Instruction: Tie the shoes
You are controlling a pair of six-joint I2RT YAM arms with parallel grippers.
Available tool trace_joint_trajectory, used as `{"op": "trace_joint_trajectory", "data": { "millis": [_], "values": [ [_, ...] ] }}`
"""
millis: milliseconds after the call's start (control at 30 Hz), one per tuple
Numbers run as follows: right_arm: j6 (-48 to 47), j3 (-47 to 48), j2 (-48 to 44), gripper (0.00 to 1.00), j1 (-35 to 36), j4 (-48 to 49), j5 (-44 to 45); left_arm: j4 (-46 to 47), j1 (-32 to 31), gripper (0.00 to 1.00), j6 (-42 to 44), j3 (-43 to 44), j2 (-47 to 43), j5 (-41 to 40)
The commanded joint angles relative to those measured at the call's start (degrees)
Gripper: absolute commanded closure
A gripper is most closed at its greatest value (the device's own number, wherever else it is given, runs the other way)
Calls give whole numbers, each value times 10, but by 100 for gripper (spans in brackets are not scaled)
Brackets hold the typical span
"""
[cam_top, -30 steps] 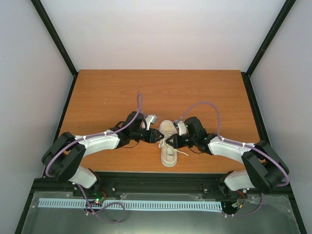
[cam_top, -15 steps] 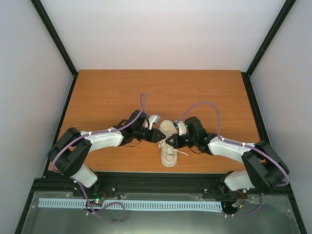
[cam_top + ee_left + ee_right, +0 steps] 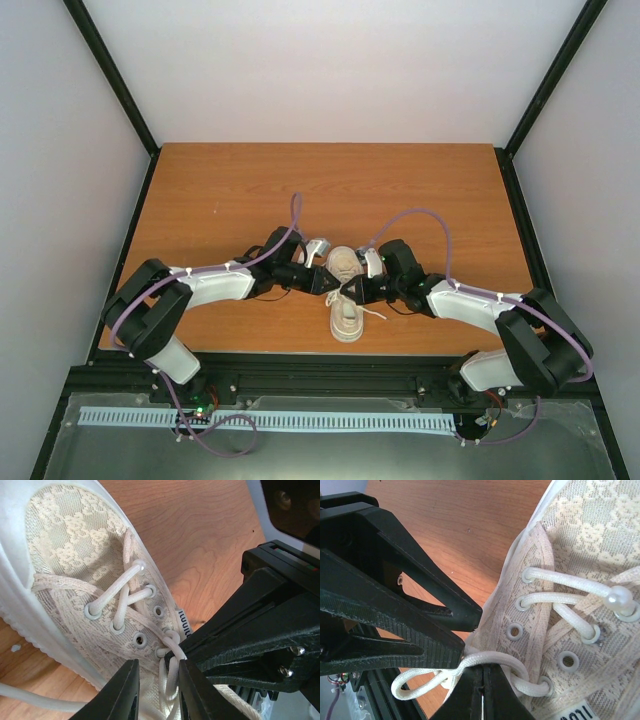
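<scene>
The cream shoe [image 3: 346, 315] lies lengthwise near the table's front edge, between my two grippers. My right gripper [image 3: 350, 291] is at its laced top, jaws shut [image 3: 482, 667] on a white lace [image 3: 492, 657] that arches up from the last eyelet, and a small loop [image 3: 415, 686] trails off to the left. My left gripper [image 3: 328, 284] comes in from the other side. Its jaws [image 3: 157, 666] stand narrowly apart, straddling that same lace [image 3: 172, 680] just under the right gripper's tip [image 3: 235, 640]. The fingers do not squeeze it.
The wooden table [image 3: 220, 200] is boxed in by pale walls and black corner posts [image 3: 110, 75]. A loose lace end [image 3: 372, 313] lies on the wood to the right of the shoe. A black rail [image 3: 330, 370] runs along the front edge.
My left arm has shifted only slightly at the shoe's laces, and its jaws have narrowed. The right gripper and the shoe have stayed where they were.
</scene>
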Motion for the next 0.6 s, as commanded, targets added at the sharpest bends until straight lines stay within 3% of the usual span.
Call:
{"op": "trace_joint_trajectory", "data": {
  "millis": [0,267,500,567],
  "values": [
    [-3,-7,-11,97,4,11,6,2,3,77,5,23,12,18],
    [-3,-8,-13,97,4,11,9,20,3,85,1,27,27,46],
    [-3,-7,-32,97,4,-3,31,45,3,99,-16,20,25,55],
    [-6,-5,-43,93,4,-18,43,57,3,99,-27,15,20,51]
  ]
}}
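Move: The lace loop to be gripped lies just beyond the left fingertips, about 1 cm to the right, level fore and aft and 1 cm lower, almost between the open pads. The shoe's middle is some 2 cm right of the left hand, 2 cm back and 4 cm below; a loose lace end trails about 9 cm right, 6 cm back and 5 cm down. From the right hand, already shut on lace, the loop is about 1 cm left, at the same height and level fore and aft. The lace loop over the shoe's top eyelets is pinched by the left fingers, which shut fully from about a quarter open as that hand eases roughly 1 cm right, towards the right fingertips, with a slight wrist turn. The right fingers keep their shut hold on the lace while that hand gives about half a centimetre to the right. ##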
